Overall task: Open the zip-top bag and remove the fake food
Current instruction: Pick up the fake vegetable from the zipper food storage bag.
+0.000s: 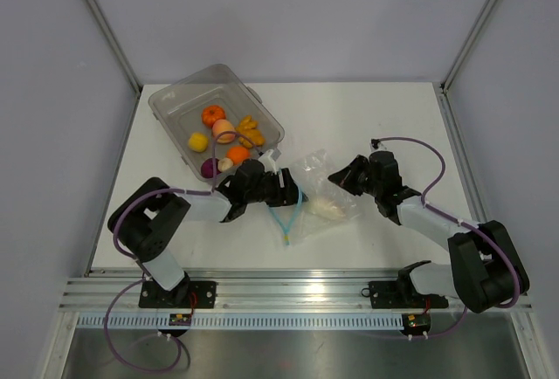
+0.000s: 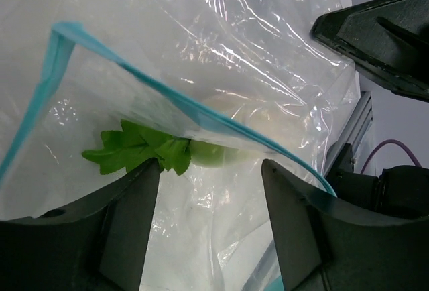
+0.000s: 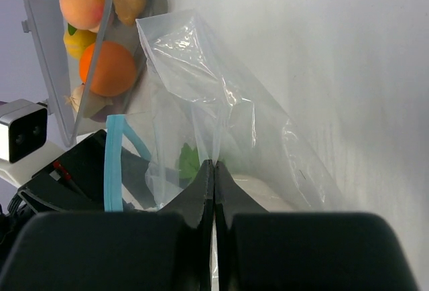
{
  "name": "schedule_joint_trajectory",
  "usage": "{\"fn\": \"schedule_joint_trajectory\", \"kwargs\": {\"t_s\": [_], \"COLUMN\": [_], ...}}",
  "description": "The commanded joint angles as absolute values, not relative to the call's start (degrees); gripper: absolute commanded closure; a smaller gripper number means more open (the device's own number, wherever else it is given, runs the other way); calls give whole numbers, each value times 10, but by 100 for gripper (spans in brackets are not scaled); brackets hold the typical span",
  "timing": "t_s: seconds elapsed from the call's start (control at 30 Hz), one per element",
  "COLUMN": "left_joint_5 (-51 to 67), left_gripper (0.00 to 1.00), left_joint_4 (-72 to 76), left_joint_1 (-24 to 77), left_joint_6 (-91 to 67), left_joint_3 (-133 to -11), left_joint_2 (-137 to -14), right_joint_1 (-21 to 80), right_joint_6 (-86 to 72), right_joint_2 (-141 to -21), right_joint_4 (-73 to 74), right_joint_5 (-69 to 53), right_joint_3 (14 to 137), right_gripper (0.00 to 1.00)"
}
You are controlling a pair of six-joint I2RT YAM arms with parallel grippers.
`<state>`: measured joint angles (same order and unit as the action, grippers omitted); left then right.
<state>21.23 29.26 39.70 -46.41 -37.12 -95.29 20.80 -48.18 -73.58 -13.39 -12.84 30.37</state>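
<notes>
The zip-top bag [image 1: 316,189] lies crumpled mid-table, its light-blue zip strip [image 1: 285,218] toward the left arm. Inside it lies one piece of fake food, white [image 1: 327,210] with green leaves [image 2: 137,151]. My left gripper [image 1: 285,189] is at the bag's mouth, open. In the left wrist view the left gripper [image 2: 209,167] has its jaws well apart with the bag's film [image 2: 201,224] and zip strip [image 2: 201,113] just ahead. My right gripper [image 3: 214,165] is shut, pinching a fold of the bag [image 3: 201,96] from the far side. The right gripper [image 1: 339,175] sits at the bag's upper right.
A rigid clear tub [image 1: 175,93] stands tilted at the back left, holding several toy foods: an orange [image 1: 212,115], a peach [image 1: 224,129], a yellow piece [image 1: 198,141] and a purple one [image 1: 210,168]. The tub's near corner is close to the left gripper.
</notes>
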Motion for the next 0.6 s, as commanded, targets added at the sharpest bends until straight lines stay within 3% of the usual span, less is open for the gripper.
{"fn": "schedule_joint_trajectory", "kwargs": {"t_s": [0.0,0.33,0.57], "left_joint_5": [203,156,139], "left_gripper": [37,55,73], "left_joint_4": [282,210,199], "left_joint_1": [402,403,403], "left_joint_6": [-450,-439,-431], "left_joint_3": [-401,-417,-417], "left_joint_2": [-945,-944,-936], "right_joint_1": [213,212,211], "right_joint_6": [-468,-468,-468], "right_joint_2": [-725,-713,-708], "right_joint_4": [-129,-117,-113], "right_joint_5": [-97,-75,-70], "right_joint_3": [323,324,324], "right_gripper": [100,100,100]}}
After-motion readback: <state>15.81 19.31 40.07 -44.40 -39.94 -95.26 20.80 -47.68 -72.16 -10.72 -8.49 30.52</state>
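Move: The fake vegetable lies in the bag about 5 cm to the right of my left hand, 2 cm back and 4 cm below it, its leafy end nearest my open fingers. The bag fold pinched by my right fingers is some 6 cm right, 2 cm ahead and 3 cm higher. In the bin, the orange lies roughly 15 cm left and 9 cm ahead, the ginger 12 cm left and 14 cm ahead. From my right hand the vegetable is about 4 cm back, 3 cm left and 7 cm below. I narrow my left fingers from well open to about a quarter open, sinking about 2 cm at the bag's mouth and easing a little over 1 cm left while the fingertips tip down some 10 degrees beside the leaves, not yet gripping them. My right hand keeps its pinch on the bag fold and draws it a good 1 cm to the right. ##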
